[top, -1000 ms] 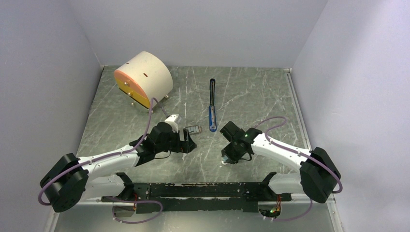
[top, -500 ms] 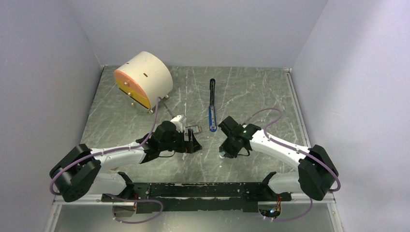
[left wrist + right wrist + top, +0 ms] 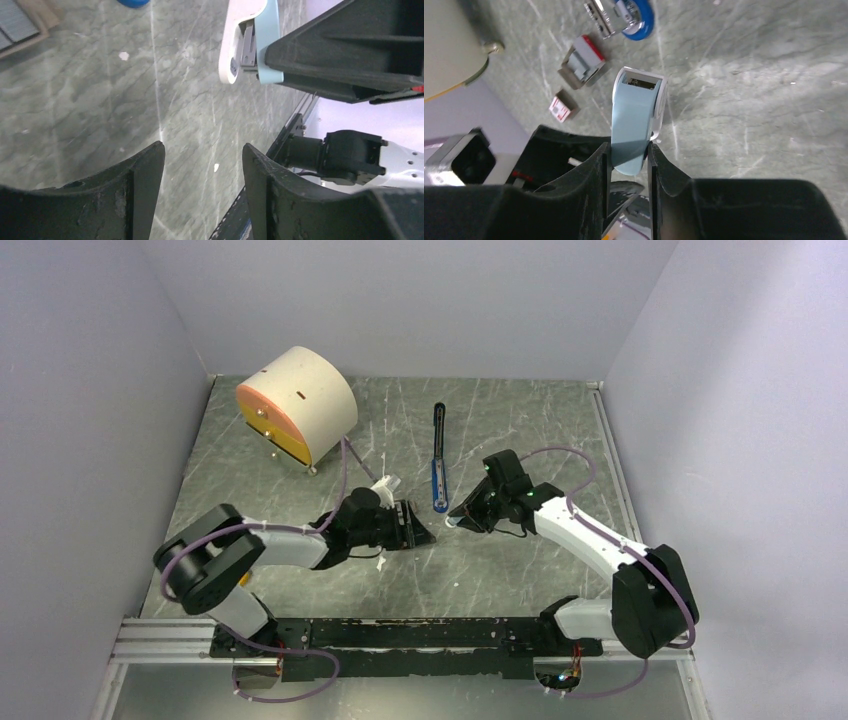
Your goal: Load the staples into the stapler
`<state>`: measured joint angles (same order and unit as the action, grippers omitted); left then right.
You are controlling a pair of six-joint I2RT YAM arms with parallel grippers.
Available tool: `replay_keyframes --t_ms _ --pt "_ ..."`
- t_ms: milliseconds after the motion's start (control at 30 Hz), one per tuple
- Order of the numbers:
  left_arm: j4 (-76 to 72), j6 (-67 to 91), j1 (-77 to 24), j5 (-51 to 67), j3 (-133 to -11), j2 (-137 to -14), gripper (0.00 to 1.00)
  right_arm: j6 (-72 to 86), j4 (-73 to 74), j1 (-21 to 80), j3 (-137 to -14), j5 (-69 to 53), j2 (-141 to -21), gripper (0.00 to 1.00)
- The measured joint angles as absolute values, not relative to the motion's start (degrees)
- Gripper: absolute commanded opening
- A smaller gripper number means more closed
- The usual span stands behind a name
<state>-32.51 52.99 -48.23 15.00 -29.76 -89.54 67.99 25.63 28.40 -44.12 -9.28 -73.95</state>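
Note:
The stapler (image 3: 438,455), long, slim and blue with black parts, lies at mid-table pointing away; its near end shows in the right wrist view (image 3: 636,20). The staples (image 3: 585,54), a grey ribbed block in a brown card tray, lie left of that end and appear again top left in the left wrist view (image 3: 20,22). My left gripper (image 3: 420,530) (image 3: 202,150) hovers low over bare table, open, with nothing between its fingers. My right gripper (image 3: 457,521) (image 3: 629,147) is shut on a light-blue and white oblong piece (image 3: 636,112) (image 3: 250,42), held just right of the left gripper.
A cream drum with an orange face (image 3: 297,418) stands at the back left. A little red-and-white box (image 3: 563,106) lies beside the staple tray. Grey walls close in three sides. The two grippers are very close together in front of the stapler.
The left arm has reached further right and its jaws have narrowed. The right gripper has swung up and back toward the stapler's near end, still carrying the light-blue piece.

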Motion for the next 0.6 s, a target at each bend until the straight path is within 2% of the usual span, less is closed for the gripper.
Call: replay_keyframes --t_ms 167,333,400,600 --pt "-38.87 56.58 -50.30 14.09 -31.22 -94.04 0.63 66.96 20.78 26.81 -42.02 -17.43 -73.49 0.12" --pt "-39.55 56.90 -52.05 10.68 -34.63 -94.15 0.39 66.74 18.11 25.17 -39.40 -23.22 -71.53 0.12" --pt "-39.57 56.73 -52.64 9.72 -34.89 -94.02 0.33 66.76 16.88 24.62 -38.28 -23.86 -70.32 0.12" --pt "-37.47 56.23 -54.59 6.72 -34.87 -93.95 0.37 66.87 15.09 23.81 -35.55 -25.69 -68.23 0.11"
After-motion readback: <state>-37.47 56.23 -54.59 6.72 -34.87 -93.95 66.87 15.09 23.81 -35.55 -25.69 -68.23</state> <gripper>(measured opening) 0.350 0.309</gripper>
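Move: The small light-blue tool in the right fingers is about 7 cm to the left hand's right, 3 cm ahead and 1 cm higher; the open blue stapler's middle lies some 17 cm ahead, 4 cm right and 5 cm below, and the staple box about 6 cm ahead, 5 cm left and 4 cm below. From the right hand the tool's middle is about 2 cm left and 1 cm ahead, level, while the left gripper is about 9 cm left, 2 cm back and 1 cm lower. The left hand goes right about 4 cm towards the raised light-blue tool, rising some 3 cm on the way and easing back down 1 cm, while its fingers narrow from well open to about a third open, their tips coming close to the tool's white end. The right hand keeps its grip and brings the tool to meet them, shifting about 2 cm back, 1.5 cm up and 1 cm left as the wrist rolls about 15 degrees, its left side lifting. ##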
